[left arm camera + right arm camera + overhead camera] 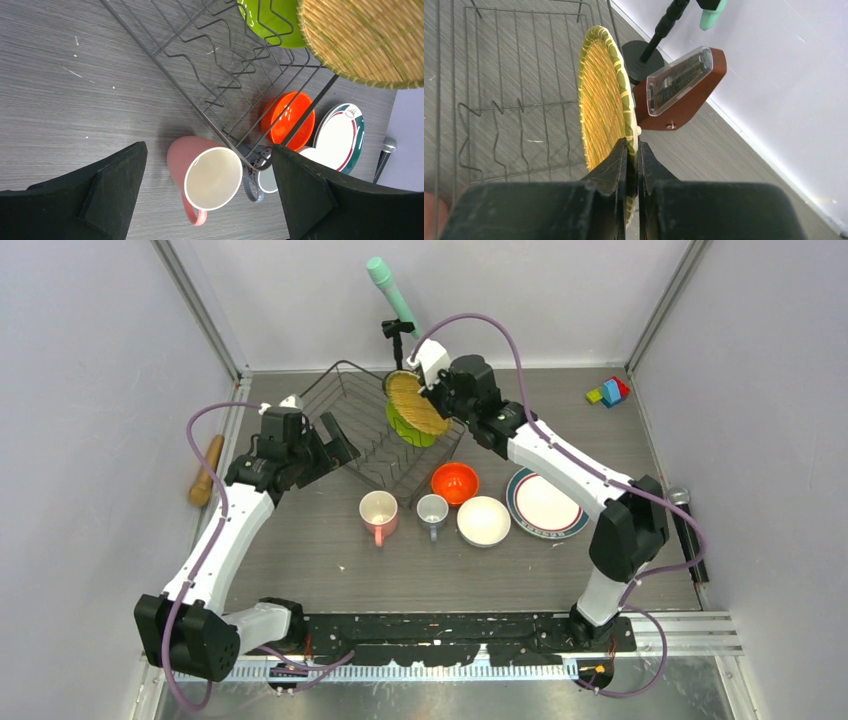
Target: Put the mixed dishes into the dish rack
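Observation:
The dark wire dish rack (362,452) stands at the back centre, with a lime-green plate (408,429) upright in its slots. Above the rack hangs a tan woven plate (418,404) on edge, with my right gripper (633,145) shut on its rim (601,105). My left gripper (208,147) is open at the rack's left side, above the table, with nothing between its fingers. In front of the rack stand a pink mug (378,512), a small grey-blue mug (432,510), an orange-red bowl (455,482), a white bowl (483,520) and a white teal-rimmed plate (545,503).
A wooden rolling pin (207,470) lies by the left wall. Toy blocks (608,392) sit at the back right. A teal microphone (392,295) on a black stand rises behind the rack, beside a brown wedge-shaped device (679,90). Another microphone (678,498) lies at the right edge.

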{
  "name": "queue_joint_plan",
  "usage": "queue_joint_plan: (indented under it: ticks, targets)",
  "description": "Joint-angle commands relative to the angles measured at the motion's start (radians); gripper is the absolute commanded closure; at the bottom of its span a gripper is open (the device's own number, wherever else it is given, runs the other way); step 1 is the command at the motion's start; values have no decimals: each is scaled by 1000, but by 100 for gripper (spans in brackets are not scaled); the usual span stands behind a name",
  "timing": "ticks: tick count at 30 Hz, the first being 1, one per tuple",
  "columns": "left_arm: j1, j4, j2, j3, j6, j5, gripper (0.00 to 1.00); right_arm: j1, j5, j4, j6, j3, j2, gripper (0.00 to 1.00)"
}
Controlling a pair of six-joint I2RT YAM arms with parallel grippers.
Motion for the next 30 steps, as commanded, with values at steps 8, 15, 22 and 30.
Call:
queue_joint_plan:
  ticks: [8, 15, 22, 30]
  targets:
    - [4, 23, -30, -4, -14, -37, 3, 53, 42, 217, -158, 101, 93, 100]
    - [4, 25, -26, -5, -11, -37, 3, 78, 84, 251, -156, 71, 123, 100]
    - [3, 35, -13, -6, -15, -21, 3, 102, 121, 274, -145, 22, 138, 100]
    - [4, 41, -1, -1, -19, -2, 4, 133, 237, 344, -116, -23, 191, 100]
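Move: The right hand holds the woven plate by its rim. The rack slot for it lies about 7 cm to this hand's left, level with it fore and aft, and some 18 cm below. The green plate already racked stands roughly 3 cm to the right of that slot. The metronome is about 9 cm ahead of the hand and 1 cm right, the orange bowl 12 cm back and 5 cm right. From the left hand the slot is some 10 cm right, 5 cm ahead and 12 cm down. Leftward over the rack first, then increasingly downward: the right hand carries the woven plate about 5 cm left, edging slightly forward early on, and sinks some 5 cm, mostly towards the end, bringing it down beside the green plate. The fingers keep their pinch on the rim while the wrist tilts about 10 degrees, its left side dipping. ##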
